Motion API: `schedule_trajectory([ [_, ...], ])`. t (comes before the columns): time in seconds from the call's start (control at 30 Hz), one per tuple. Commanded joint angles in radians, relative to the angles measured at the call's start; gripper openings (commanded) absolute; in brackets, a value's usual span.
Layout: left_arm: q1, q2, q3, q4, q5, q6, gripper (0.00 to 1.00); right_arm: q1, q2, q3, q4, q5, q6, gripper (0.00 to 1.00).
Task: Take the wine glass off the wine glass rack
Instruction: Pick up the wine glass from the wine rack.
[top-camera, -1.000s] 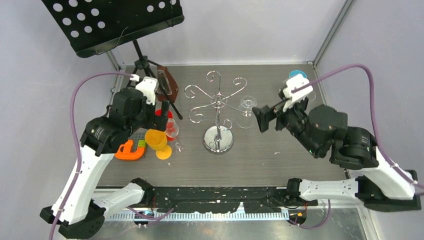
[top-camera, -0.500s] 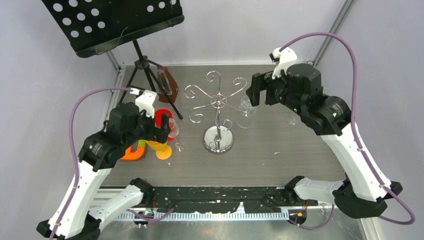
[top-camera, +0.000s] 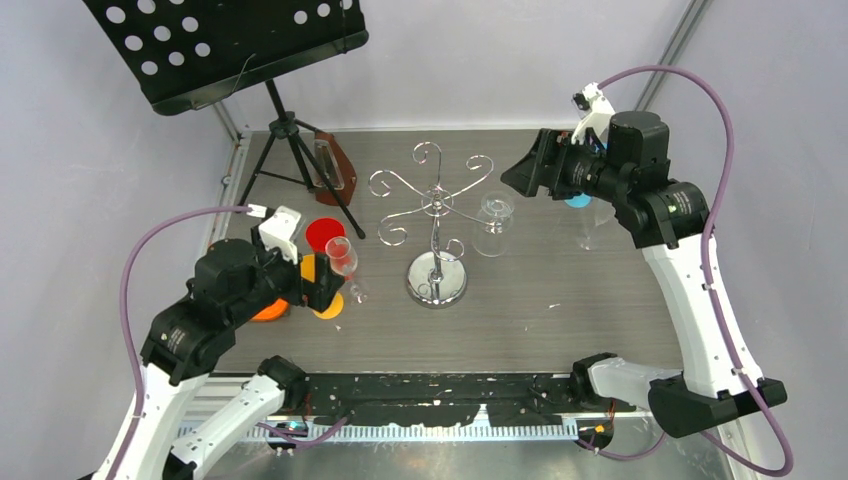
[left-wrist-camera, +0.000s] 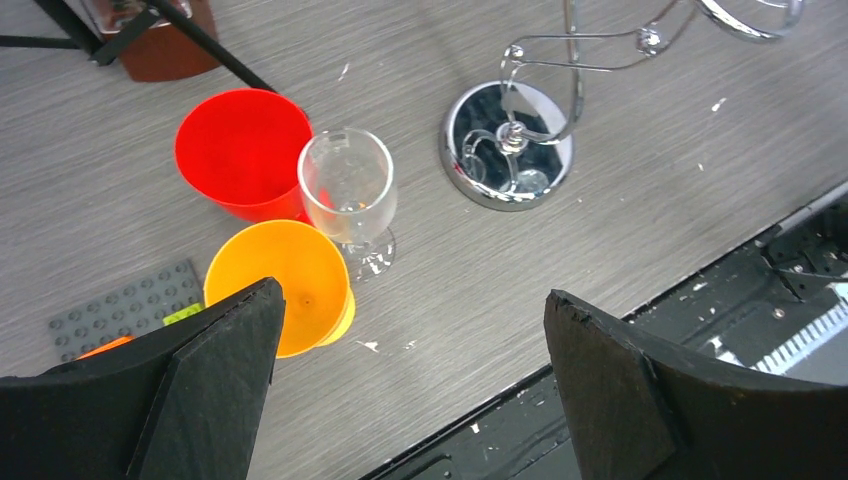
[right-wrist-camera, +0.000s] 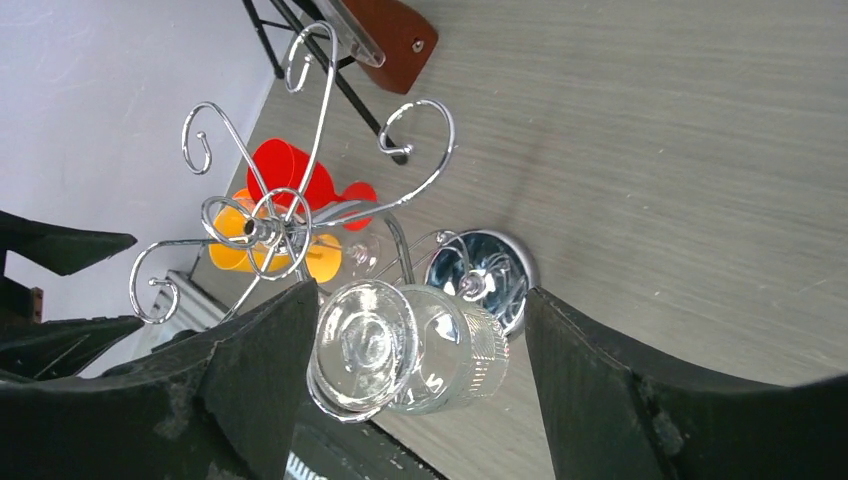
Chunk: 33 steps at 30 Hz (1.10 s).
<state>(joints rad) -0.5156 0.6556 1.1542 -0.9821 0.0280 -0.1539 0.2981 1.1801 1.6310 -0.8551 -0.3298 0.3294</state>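
The chrome wine glass rack stands mid-table on its round mirror base; it also shows in the right wrist view. A clear wine glass hangs upside down from the rack's right arm. My right gripper is raised at the back right and points at the glass. In the right wrist view the wine glass lies between my spread fingers, and the right gripper is open with nothing gripped. My left gripper hovers open over the cups, with the upright wine glass and the orange cup between its fingers in its wrist view.
A second wine glass stands upright beside a red cup and an orange cup. A grey studded plate lies to their left. A black music stand with tripod legs and a brown object stand at the back left.
The right arm came down and swung to the back right, its gripper now aimed at the hanging glass with the jaws a little narrower. The left arm drew back toward the near edge.
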Motion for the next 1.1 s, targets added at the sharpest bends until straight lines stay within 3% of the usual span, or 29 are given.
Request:
schedule_trajectory([
  [0.0,0.005,-0.040,-0.030,0.071,0.096,-0.006,1.00,-0.044,-0.012,-0.050,0.078,-0.190,0.071,0.79],
  [0.27,0.005,-0.077,-0.047,0.058,0.113,-0.003,1.00,-0.050,-0.019,-0.155,0.149,-0.292,0.129,0.60],
  [0.63,0.005,-0.087,-0.056,0.050,0.107,0.001,1.00,-0.049,-0.047,-0.218,0.208,-0.334,0.171,0.50],
  [1.07,0.005,-0.081,-0.054,0.051,0.111,-0.005,1.00,-0.050,-0.080,-0.223,0.210,-0.335,0.166,0.44],
])
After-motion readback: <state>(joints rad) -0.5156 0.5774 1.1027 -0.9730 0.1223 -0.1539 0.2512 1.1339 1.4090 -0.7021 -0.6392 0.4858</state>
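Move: The clear wine glass still hangs foot-up on the rack, its middle about 5 cm left of my right hand, 4 cm back and 9 cm lower; its foot is only some 3 cm below the hand. The rack's top hub stands roughly 9 cm left of the glass. The blue glass on the table is about 16 cm right of the hand, 14 cm farther out and 30 cm lower. From my left hand the hanging glass lies about 28 cm right and 9 cm ahead. I bring my right hand down about 4 cm and left about 3 cm, easing back 2 cm, onto the hanging glass's upturned foot end, while the wrist tips further down and turns counter-clockwise, some 20 degrees in all. Meanwhile the fingers narrow from wide to about half open on either side of the foot; at the last the hand climbs back about a centimetre. ##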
